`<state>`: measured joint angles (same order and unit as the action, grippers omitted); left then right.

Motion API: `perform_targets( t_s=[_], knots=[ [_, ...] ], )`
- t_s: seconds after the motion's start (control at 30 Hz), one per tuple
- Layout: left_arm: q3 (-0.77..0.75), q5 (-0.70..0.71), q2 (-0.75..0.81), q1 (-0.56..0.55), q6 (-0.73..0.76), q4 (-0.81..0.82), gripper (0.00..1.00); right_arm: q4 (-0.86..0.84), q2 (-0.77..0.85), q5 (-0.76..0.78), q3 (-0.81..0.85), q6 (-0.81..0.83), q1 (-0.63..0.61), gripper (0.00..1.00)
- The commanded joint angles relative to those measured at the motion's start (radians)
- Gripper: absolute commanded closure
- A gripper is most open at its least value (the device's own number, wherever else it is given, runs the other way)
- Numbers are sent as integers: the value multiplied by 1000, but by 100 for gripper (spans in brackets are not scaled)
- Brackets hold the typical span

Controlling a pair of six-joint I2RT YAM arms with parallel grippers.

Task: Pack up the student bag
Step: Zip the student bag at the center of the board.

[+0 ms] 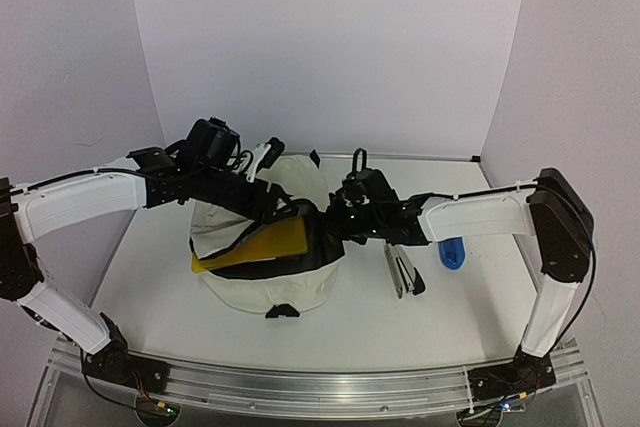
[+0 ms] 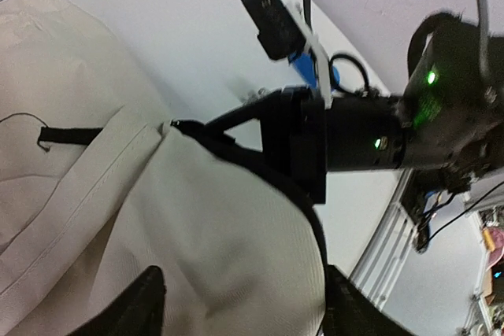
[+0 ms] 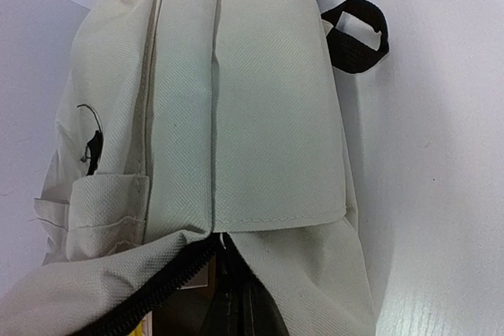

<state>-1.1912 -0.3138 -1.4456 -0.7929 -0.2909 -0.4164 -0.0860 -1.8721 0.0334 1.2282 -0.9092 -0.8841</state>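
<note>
The student bag (image 1: 290,287) lies in the middle of the table, cream fabric with black trim, its mouth gaping. A flat yellow thing (image 1: 255,247) pokes out of the opening. My left gripper (image 1: 288,209) reaches over the bag from the left. In the left wrist view its fingers (image 2: 150,304) stand apart over a bulge of the bag's cream fabric (image 2: 94,194), so the left gripper (image 2: 248,308) is open. My right gripper (image 1: 335,219) comes in from the right and is shut on the bag's black zipper edge (image 2: 197,126). The right wrist view shows the bag (image 3: 268,116) close up.
A light grey stapler with a black end (image 1: 403,272) lies right of the bag, with a small blue object (image 1: 452,253) beyond it. White walls close the table at the back and sides. The bag's black carry loop (image 3: 358,33) sticks out at its far end.
</note>
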Motion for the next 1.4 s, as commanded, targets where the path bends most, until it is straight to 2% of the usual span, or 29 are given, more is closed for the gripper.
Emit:
perform_targets(
  t_s=[0.0, 0.17, 0.3, 0.43, 0.73, 1.03, 1.37],
  knots=[
    [-148, -54, -9, 0, -12, 53, 22, 23, 107, -12, -35, 75, 5, 100],
    [-273, -109, -59, 4, -14, 21, 6, 69, 139, -25, -50, 96, 4, 100],
    [-291, -57, -109, 31, -8, 24, 1, 79, 159, -26, -69, 99, 5, 100],
    [-323, -59, -233, 78, -53, 19, 1, 84, 177, -67, -82, 99, 5, 100],
    [-346, -150, -460, 153, -153, 142, 2, 111, 233, -152, -138, 109, 4, 100],
    [-325, -158, -538, 178, -204, 230, 3, 130, 264, -283, -200, 130, -9, 100],
    [-346, -145, -577, 179, -197, 229, 3, 155, 309, -416, -205, 139, -59, 100]
  ],
)
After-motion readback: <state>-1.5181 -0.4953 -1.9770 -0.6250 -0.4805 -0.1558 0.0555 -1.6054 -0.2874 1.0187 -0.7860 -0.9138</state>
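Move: The bag's far top fabric lies about 14 cm ahead of the left hand, 5 cm right and 7 cm down. The yellow folder's middle is some 4 cm back, 7 cm left and 8 cm below that hand. For the right hand, the bag's near right corner is about 13 cm back, 1 cm left and 2 cm lower; from that hand, the stapler stands roughly 17 cm right, 5 cm back and 12 cm down. Let the bag's flap go by opening the left gripper wide, lift it some 9 cm, then carry it forward about 14 cm and a little right, coming down, fingers open, on the bag's far top. Meanwhile keep the right fingers shut on the zip pull and draw it back about 10 cm along the bag's right side towards the near right corner, turning the wrist some 20 degrees counter-clockwise. ##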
